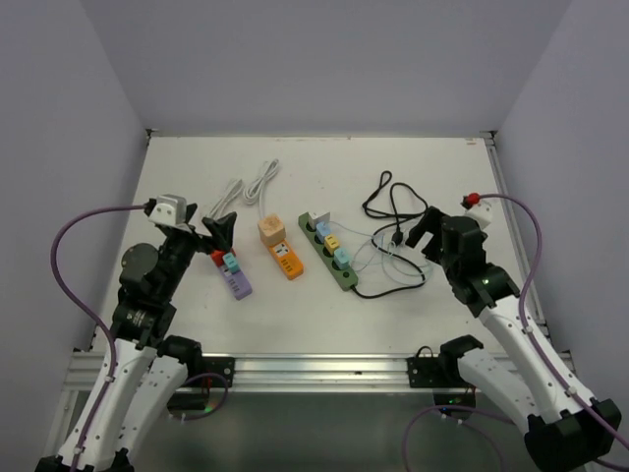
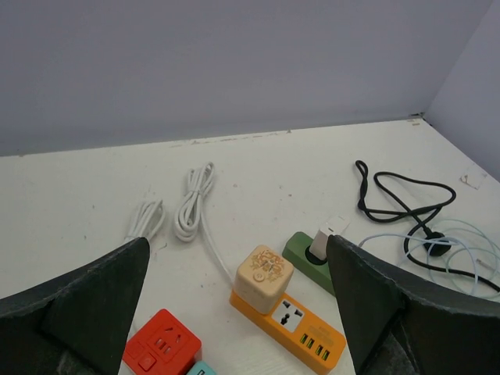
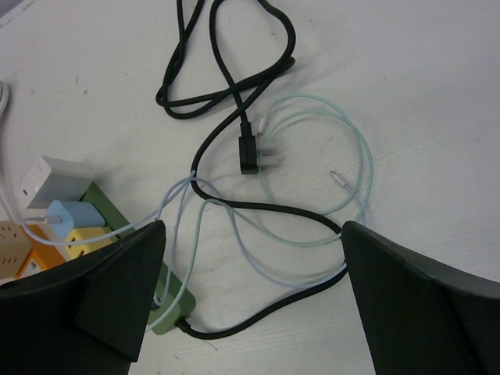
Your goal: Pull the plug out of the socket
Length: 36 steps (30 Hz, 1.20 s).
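A green socket strip (image 1: 329,252) lies mid-table with a white plug (image 1: 320,222), a yellow one and a blue one in it. Left of it, an orange strip (image 1: 286,260) carries a beige cube plug (image 1: 271,230). In the left wrist view the beige cube plug (image 2: 266,279) sits on the orange strip (image 2: 303,326), below and ahead of my open left gripper (image 2: 237,250). My right gripper (image 3: 254,230) is open over loose cables beside the end of the green strip (image 3: 167,303). Neither gripper touches anything.
A purple strip (image 1: 237,283) with a red cube (image 2: 160,344) and a teal cube lies near my left gripper (image 1: 216,232). Two coiled white cables (image 2: 191,208) lie behind. A black cord (image 3: 226,86) and pale thin cables (image 3: 312,234) sprawl by my right gripper (image 1: 421,229).
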Motion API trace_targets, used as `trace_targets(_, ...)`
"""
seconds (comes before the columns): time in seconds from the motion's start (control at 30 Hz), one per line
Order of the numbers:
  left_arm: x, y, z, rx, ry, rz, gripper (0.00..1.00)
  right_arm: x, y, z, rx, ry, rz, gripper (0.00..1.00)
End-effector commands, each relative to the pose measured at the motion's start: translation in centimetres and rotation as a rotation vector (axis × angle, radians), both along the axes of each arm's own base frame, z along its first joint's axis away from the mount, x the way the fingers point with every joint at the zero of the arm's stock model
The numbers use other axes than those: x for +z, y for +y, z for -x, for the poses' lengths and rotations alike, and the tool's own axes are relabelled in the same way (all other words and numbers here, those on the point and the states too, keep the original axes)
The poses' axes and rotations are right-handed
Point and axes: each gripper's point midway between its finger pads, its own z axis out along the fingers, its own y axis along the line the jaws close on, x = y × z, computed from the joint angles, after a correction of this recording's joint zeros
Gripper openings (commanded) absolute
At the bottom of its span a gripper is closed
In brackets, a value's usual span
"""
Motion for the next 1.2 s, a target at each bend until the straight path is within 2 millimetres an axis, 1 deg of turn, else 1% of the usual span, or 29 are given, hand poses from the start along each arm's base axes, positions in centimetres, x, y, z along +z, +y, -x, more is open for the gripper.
trace_targets(0.0, 1.0, 0.7, 0.3, 0.043, -0.036, -0.002, 1.0, 1.3, -0.1, 0.2, 0.062, -0.07, 0.051, 0.99)
trace_targets(0.03, 1.1, 0.6, 0.5, 0.041, -0.043, -0.003, 1.0, 1.1, -0.4, 0.6, 0.105, -0.055, 0.112, 0.99)
trace_targets(0.07, 1.3, 1.2, 0.6, 0.071, -0.054, 0.0, 1.0, 1.3, -0.6, 0.8, 0.109, -0.054, 0.128, 0.99)
trace_targets(0.1, 1.2, 1.2, 0.7, 0.076, -0.054, 0.001, 1.0, 1.3, -0.6, 1.2, 0.118, -0.045, 0.127, 0.99)
trace_targets(0.17, 1.1, 0.6, 0.6, 0.052, -0.054, -0.004, 1.0, 2.3, 0.8, 1.5, 0.186, -0.091, 0.076, 0.99)
trace_targets(0.2, 1.0, 0.2, 0.6, 0.026, -0.053, -0.005, 1.0, 3.0, 1.7, 1.3, 0.222, -0.131, 0.045, 0.99)
trace_targets(0.23, 1.0, -0.6, 0.7, -0.014, -0.049, -0.007, 1.0, 3.3, 3.2, 1.8, 0.3, -0.152, -0.009, 0.99)
trace_targets(0.27, 0.6, -1.0, 0.4, -0.032, -0.034, -0.013, 1.0, 3.6, 4.2, 2.0, 0.348, -0.174, -0.04, 0.99)
trace_targets(0.3, 0.5, -1.5, 0.5, -0.06, -0.03, -0.015, 1.0, 4.4, 5.0, 1.9, 0.384, -0.222, -0.071, 0.99)
trace_targets(0.33, 0.3, -1.7, 0.4, -0.071, -0.018, -0.019, 1.0, 4.1, 6.1, 2.5, 0.45, -0.229, -0.096, 0.99)
trace_targets(0.37, 0.1, -1.9, 0.3, -0.082, -0.015, -0.023, 1.0, 4.3, 6.5, 2.9, 0.492, -0.236, -0.089, 0.99)
trace_targets(0.43, -0.4, -2.4, 0.4, -0.105, -0.007, -0.056, 1.0, 4.1, 6.7, 3.9, 0.565, -0.19, -0.033, 0.99)
trace_targets(0.47, -0.7, -2.4, 0.3, -0.101, 0.011, -0.068, 1.0, 3.4, 6.3, 3.8, 0.553, -0.144, -0.016, 0.99)
trace_targets(0.5, -0.7, -2.2, 0.3, -0.09, 0.01, -0.079, 1.0, 2.9, 6.5, 4.3, 0.568, -0.105, -0.019, 0.99)
trace_targets(0.53, -0.6, -2.3, 0.5, -0.093, 0.002, -0.081, 1.0, 3.2, 7.1, 4.4, 0.606, -0.11, -0.025, 0.99)
trace_targets(0.6, -0.4, -2.2, 0.6, -0.087, -0.005, -0.079, 1.0, 3.4, 10.3, 5.8, 0.783, -0.126, -0.08, 0.99)
trace_targets(0.67, -0.3, -2.1, 0.7, -0.085, -0.009, -0.078, 1.0, 3.2, 11.6, 6.5, 0.837, -0.127, -0.065, 0.99)
trace_targets(0.7, -0.3, -2.2, 0.8, -0.089, -0.01, -0.079, 1.0, 2.9, 12.5, 6.7, 0.857, -0.128, -0.03, 0.99)
trace_targets(0.77, -0.4, -2.3, 0.7, -0.096, -0.008, -0.08, 1.0, 2.7, 13.4, 6.7, 0.876, -0.13, 0.002, 0.99)
trace_targets(0.8, -0.4, -2.3, 0.7, -0.099, -0.007, -0.083, 1.0, 1.6, 14.2, 6.6, 0.875, -0.096, 0.055, 0.99)
trace_targets(0.83, -0.4, -2.3, 0.7, -0.097, -0.007, -0.082, 1.0, 2.1, 14.7, 6.3, 0.873, -0.101, 0.088, 0.99)
trace_targets(0.87, -0.4, -2.3, 0.7, -0.095, -0.008, -0.085, 1.0, 1.9, 15.3, 6.2, 0.874, -0.088, 0.123, 0.99)
trace_targets(0.9, -0.4, -2.2, 0.7, -0.088, -0.006, -0.085, 1.0, 1.9, 16.3, 6.6, 0.896, -0.087, 0.162, 0.99)
trace_targets(0.93, -0.6, -2.1, 0.6, -0.085, -0.002, -0.088, 1.0, 1.6, 16.6, 5.4, 0.848, -0.072, 0.22, 0.99)
trace_targets(1.0, -0.7, -2.2, 0.4, -0.085, 0.002, -0.094, 1.0, 1.6, 17.7, 4.8, 0.835, -0.079, 0.246, 0.99)
trace_targets(1.07, -1.1, -2.4, 0.2, -0.095, 0.013, -0.113, 1.0, 0.9, 17.8, 3.9, 0.8, -0.072, 0.266, 0.98)
trace_targets(1.17, -0.9, -3.8, 0.4, -0.162, -0.011, -0.173, 1.0, 0.0, 17.6, 2.9, 0.772, -0.07, 0.315, 0.95)
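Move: To the right hand's left by about 20 cm, 3 cm farther out and some 13 cm below, stands the teal plug, nearest plug to the near end of the green strip. The yellow plug sits next along the strip, about 4 cm beyond the teal one and 2 cm farther left. The black plug lies roughly 13 cm ahead of the right hand, 1 cm left and 17 cm down. From the left hand the teal plug is about 30 cm right, 5 cm ahead and 26 cm below. Swinging left about 18 cm towards the teal plug, the right hand first lifts some 3 cm, then sinks to a little below its starting height. It draws back about 8 cm on the way before easing forward 2 cm, turning about 50 degrees counter-clockwise with fingers wide open and touching nothing. The left hand, also open, shifts 3 cm right and slightly down. ##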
